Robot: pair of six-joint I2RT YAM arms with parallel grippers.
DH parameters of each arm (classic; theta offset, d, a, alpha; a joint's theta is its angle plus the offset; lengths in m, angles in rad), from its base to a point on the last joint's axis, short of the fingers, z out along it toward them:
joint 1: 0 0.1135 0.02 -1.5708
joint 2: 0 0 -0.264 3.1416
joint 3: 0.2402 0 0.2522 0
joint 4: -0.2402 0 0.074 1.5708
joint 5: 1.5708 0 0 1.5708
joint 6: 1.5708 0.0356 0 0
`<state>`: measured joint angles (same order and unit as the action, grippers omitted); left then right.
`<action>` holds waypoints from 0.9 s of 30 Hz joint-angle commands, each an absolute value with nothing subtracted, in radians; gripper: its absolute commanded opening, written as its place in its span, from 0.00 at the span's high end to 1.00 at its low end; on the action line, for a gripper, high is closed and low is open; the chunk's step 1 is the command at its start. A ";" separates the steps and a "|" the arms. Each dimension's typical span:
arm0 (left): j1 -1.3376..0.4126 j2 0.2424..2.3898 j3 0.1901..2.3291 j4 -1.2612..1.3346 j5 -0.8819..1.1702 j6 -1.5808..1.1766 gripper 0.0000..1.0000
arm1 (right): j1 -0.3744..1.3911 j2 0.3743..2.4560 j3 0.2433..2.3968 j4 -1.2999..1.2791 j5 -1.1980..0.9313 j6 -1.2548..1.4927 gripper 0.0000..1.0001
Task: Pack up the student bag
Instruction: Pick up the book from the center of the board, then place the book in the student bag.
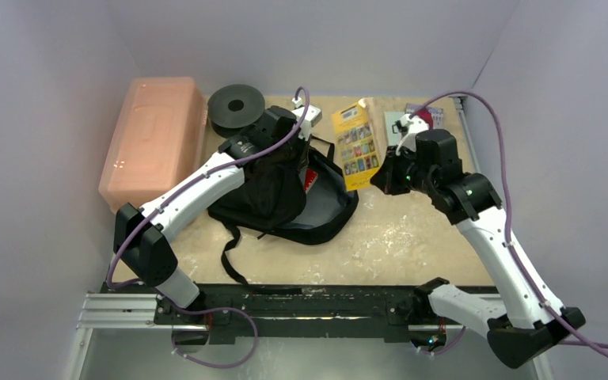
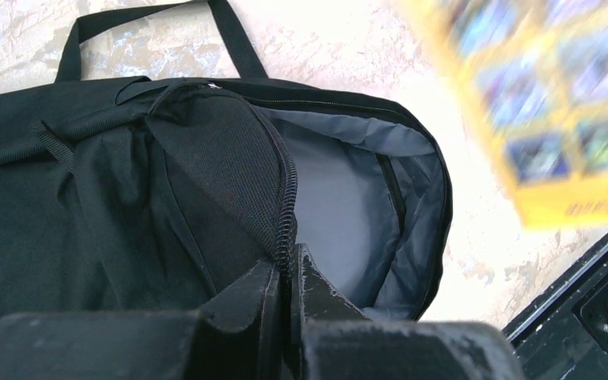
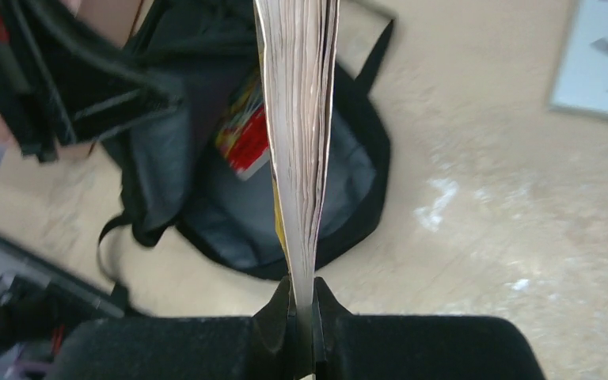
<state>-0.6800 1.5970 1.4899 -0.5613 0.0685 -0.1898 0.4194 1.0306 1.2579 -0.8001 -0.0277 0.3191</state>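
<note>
The student bag (image 1: 285, 202), black with a grey lining (image 2: 340, 198), lies open at the table's middle. My left gripper (image 2: 289, 265) is shut on the zip edge of its raised front flap, holding the mouth open; from above this gripper (image 1: 293, 150) sits over the bag's back edge. My right gripper (image 3: 302, 291) is shut on the edge of a yellow picture book (image 1: 356, 146), held off the table just right of the bag's opening. The book's pages (image 3: 297, 119) face the wrist camera edge-on. A red and yellow item (image 3: 241, 134) lies inside the bag.
A pink translucent box (image 1: 154, 138) stands at the back left, with a black round spool (image 1: 236, 107) beside it. Thin booklets (image 1: 412, 119) lie at the back right. The bag's straps (image 1: 229, 253) trail toward the near rail (image 1: 301, 305).
</note>
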 commanded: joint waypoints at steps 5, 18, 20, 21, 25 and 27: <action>-0.678 1.557 1.471 -0.463 0.039 -0.161 1.00 | 0.424 1.132 1.164 -0.938 -0.555 0.260 1.00; -0.682 1.545 1.467 -0.454 0.058 -0.167 1.00 | 0.437 1.290 1.095 -0.863 -0.613 0.249 1.00; -0.683 1.541 1.466 -0.452 0.057 -0.167 1.00 | 0.443 1.408 1.171 -0.880 -0.591 0.187 1.00; -0.684 1.539 1.466 -0.453 0.051 -0.164 1.00 | 0.444 1.458 1.197 -0.860 -0.611 0.176 1.00; -0.691 1.529 1.464 -0.455 0.036 -0.157 1.00 | 0.444 1.705 1.340 -0.862 -0.661 0.093 1.00; -0.695 1.527 1.461 -0.454 0.034 -0.157 1.00 | 0.444 1.795 1.442 -0.859 -0.646 0.080 1.00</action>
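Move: Down and to the left of the right hand, which already pinches the yellow book, the open mouth of the black bag lies about 13 cm left, 4 cm back and some 22 cm below. The red-covered item inside the mouth is about 16 cm left, 6 cm ahead and 24 cm down; the pale notebook is roughly 25 cm ahead, 2 cm right and 27 cm down. From the left hand, the mouth's middle is some 12 cm back, 4 cm right and 17 cm below. Lowering the pinched book towards and into the bag's mouth, the right hand sinks about 16 cm and goes left some 9 cm, first drawing back, then swinging forward again as it keeps sinking. The wrist tips steeply down and turns counter-clockwise, fingers still shut on the book. The left hand keeps its pinch on the bag's zipped edge, holding the flap aside. ##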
